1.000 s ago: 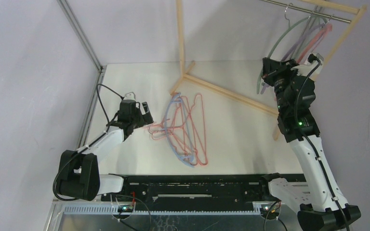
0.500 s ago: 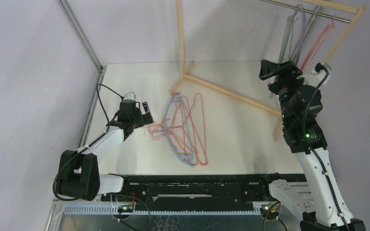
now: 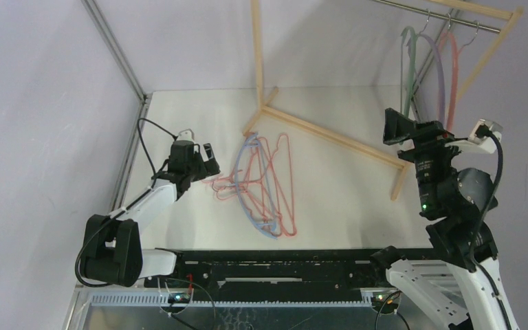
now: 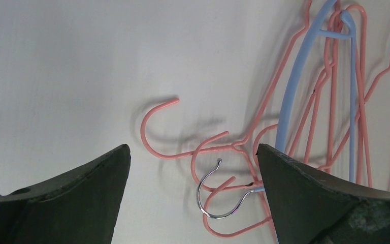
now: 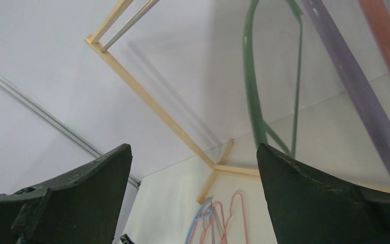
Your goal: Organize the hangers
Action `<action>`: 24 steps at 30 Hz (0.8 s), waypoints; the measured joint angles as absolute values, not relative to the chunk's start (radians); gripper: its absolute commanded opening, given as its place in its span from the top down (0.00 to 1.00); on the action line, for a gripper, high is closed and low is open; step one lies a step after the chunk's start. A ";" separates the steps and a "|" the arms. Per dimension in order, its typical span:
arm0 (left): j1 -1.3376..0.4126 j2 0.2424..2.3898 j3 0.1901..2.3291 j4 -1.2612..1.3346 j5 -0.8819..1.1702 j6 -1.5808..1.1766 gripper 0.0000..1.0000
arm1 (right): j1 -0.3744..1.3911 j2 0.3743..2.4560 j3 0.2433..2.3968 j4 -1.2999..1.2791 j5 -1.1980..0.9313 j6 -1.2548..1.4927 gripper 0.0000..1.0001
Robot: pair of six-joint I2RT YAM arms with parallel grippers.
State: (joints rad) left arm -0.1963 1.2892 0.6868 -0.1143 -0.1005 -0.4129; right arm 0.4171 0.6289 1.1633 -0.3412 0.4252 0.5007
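Note:
A pile of pink wire hangers (image 3: pixel 278 185) and a blue hanger (image 3: pixel 247 185) lies on the table's middle. In the left wrist view the blue hanger's metal hook (image 4: pixel 218 195) and pink hooks (image 4: pixel 155 129) lie between my open left fingers. My left gripper (image 3: pixel 206 159) sits just left of the pile, empty. A grey-green hanger (image 3: pixel 407 62), a lilac one (image 3: pixel 437 69) and a salmon one (image 3: pixel 456 69) hang on the metal rail (image 3: pixel 440 14). My right gripper (image 3: pixel 402 127) is open and empty, below the hanging hangers; the green hanger (image 5: pixel 251 86) shows above it.
The pale wooden rack frame (image 3: pixel 316 130) crosses the table behind the pile, with an upright post (image 3: pixel 256 48) and a right leg (image 3: pixel 402 180). A metal post (image 3: pixel 113 48) stands at the back left corner. Walls close in on the left and right.
My right arm has drawn back down and right, away from the rail. The three hangers now hang straight from the rail. My left gripper has barely moved.

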 measured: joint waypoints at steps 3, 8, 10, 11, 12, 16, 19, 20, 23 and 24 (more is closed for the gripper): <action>-0.197 1.289 0.687 -0.114 -0.101 -0.418 0.00 | 0.448 0.595 1.163 -0.357 0.444 0.475 0.00; -0.200 1.291 0.687 -0.113 -0.099 -0.419 0.01 | 0.463 0.567 1.150 -0.365 0.376 0.422 0.00; -0.201 1.295 0.687 -0.113 -0.099 -0.419 0.00 | 0.466 0.561 1.140 -0.359 0.318 0.405 0.00; -0.201 1.298 0.687 -0.113 -0.099 -0.419 0.01 | 0.467 0.564 1.139 -0.355 0.288 0.398 0.00; -0.201 1.303 0.687 -0.113 -0.099 -0.419 0.01 | 0.467 0.570 1.139 -0.348 0.258 0.393 0.00; -0.201 1.315 0.687 -0.111 -0.098 -0.420 0.00 | 0.469 0.642 1.150 -0.340 0.121 0.387 0.00; -0.201 1.317 0.687 -0.103 -0.098 -0.420 0.00 | 0.479 0.768 1.175 -0.341 -0.017 0.387 0.00; -0.201 1.317 0.687 -0.101 -0.098 -0.420 0.00 | 0.485 0.805 1.180 -0.342 -0.048 0.386 0.00; -0.201 1.317 0.687 -0.091 -0.099 -0.419 0.00 | 0.524 0.932 1.194 -0.352 -0.144 0.382 0.00; -0.201 1.317 0.687 -0.090 -0.099 -0.419 0.00 | 0.538 0.976 1.194 -0.358 -0.174 0.382 0.00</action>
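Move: The pile of blue and pink hangers lies on the table roughly 31 cm to the right hand's left, 7 cm farther out and some 45 cm below it. The hanging green hanger is about 13 cm ahead and 3 cm to its right, near hand height, with the purple one roughly 5 cm farther right at the same reach. From the left hand, the pile is about 15 cm right, 4 cm back and 8 cm below. Heading for the hanger pile, the empty right hand eases back a couple of centimetres from the hung hangers, then swings left about 17 cm with gathering speed, curving forward again and dropping some 8 cm late on. The wrist turns about 40 degrees counter-clockwise, tips down and rolls its left side lower; the fingers stay wide open. ##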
